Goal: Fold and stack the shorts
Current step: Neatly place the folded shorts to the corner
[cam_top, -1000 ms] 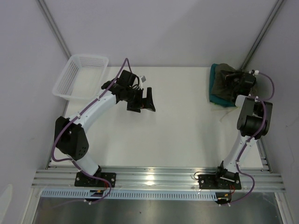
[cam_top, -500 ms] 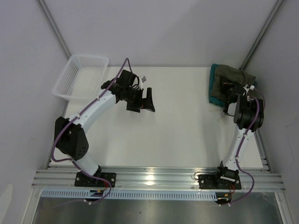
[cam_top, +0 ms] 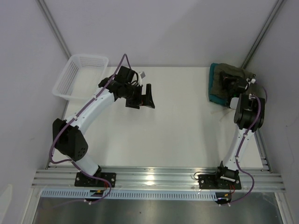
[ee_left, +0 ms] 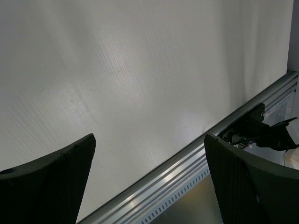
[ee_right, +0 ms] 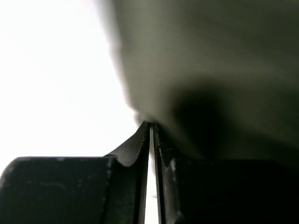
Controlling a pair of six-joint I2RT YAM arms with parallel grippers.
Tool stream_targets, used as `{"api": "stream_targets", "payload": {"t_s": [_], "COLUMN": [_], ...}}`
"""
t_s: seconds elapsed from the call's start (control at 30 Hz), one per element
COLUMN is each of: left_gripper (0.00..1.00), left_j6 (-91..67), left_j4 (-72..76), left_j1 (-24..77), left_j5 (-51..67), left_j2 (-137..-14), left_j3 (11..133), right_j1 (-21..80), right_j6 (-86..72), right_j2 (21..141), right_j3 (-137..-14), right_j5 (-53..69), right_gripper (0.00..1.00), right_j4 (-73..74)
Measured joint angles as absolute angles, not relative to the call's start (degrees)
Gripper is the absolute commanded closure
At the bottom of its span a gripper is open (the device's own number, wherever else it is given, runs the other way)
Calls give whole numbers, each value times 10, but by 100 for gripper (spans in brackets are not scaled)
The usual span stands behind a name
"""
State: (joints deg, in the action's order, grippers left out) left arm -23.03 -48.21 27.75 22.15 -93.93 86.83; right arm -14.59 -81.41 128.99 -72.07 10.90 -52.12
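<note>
The olive-green shorts lie folded on top of the folded teal shorts at the table's far right corner. My right gripper sits over that stack. In the right wrist view its jaws are shut to a thin slit, tips touching blurred olive cloth; I see no cloth between them. My left gripper hangs open and empty over the table's middle left; its fingertips frame bare table in the left wrist view.
A white plastic basket stands at the far left corner. The aluminium rail with the arm bases runs along the near edge and also shows in the left wrist view. Grey walls close in the sides.
My right arm has come down a little over the olive shorts. My left gripper has shifted slightly up and away.
</note>
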Motion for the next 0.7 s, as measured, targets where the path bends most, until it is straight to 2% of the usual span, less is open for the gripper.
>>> {"api": "stream_targets", "payload": {"t_s": [0.23,0.27,0.4,0.43,0.5,0.53,0.63,0.7], "left_gripper": [1,1,1,1,1,1,1,1], "left_j6": [-230,-230,-230,-230,-230,-230,-234,-236], "left_j4": [-507,-509,-520,-521,-519,-513,-497,-489], "left_j1": [277,277,277,277,277,277,277,277], "left_j5": [207,205,196,192,186,183,170,163], "left_j2": [-917,-911,-885,-876,-852,-834,-761,-712], "left_j3": [921,924,925,924,913,900,842,805], "right_j1": [-156,-157,-161,-160,-157,-154,-126,-88], "right_j6": [-802,-795,-747,-727,-679,-651,-548,-467], "right_j2": [1247,1228,1134,1100,1023,983,858,768], "right_j3": [-804,-804,-793,-784,-756,-740,-692,-665], "right_j5": [160,170,209,219,238,245,247,236], "right_gripper": [83,75,55,40,20,7,0,1], "right_j4": [-450,-434,-368,-347,-300,-278,-187,-107]}}
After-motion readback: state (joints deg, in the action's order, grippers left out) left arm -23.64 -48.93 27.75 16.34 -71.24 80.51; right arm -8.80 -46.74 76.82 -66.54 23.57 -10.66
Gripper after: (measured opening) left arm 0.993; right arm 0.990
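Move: The folded shorts lie right at the closed right fingers, their middle about 4 cm back, level sideways and some 3 cm below; the teal pile under them is also about 4 cm back and level sideways, some 7 cm down. The pale cords trail on the table about 19 cm back and 2 cm left of this hand. From the left hand the shorts are about 25 cm ahead, 43 cm right and 14 cm below. Right hand rises some 24 cm from the shorts, back and left, opening wide; left hand rises too. ##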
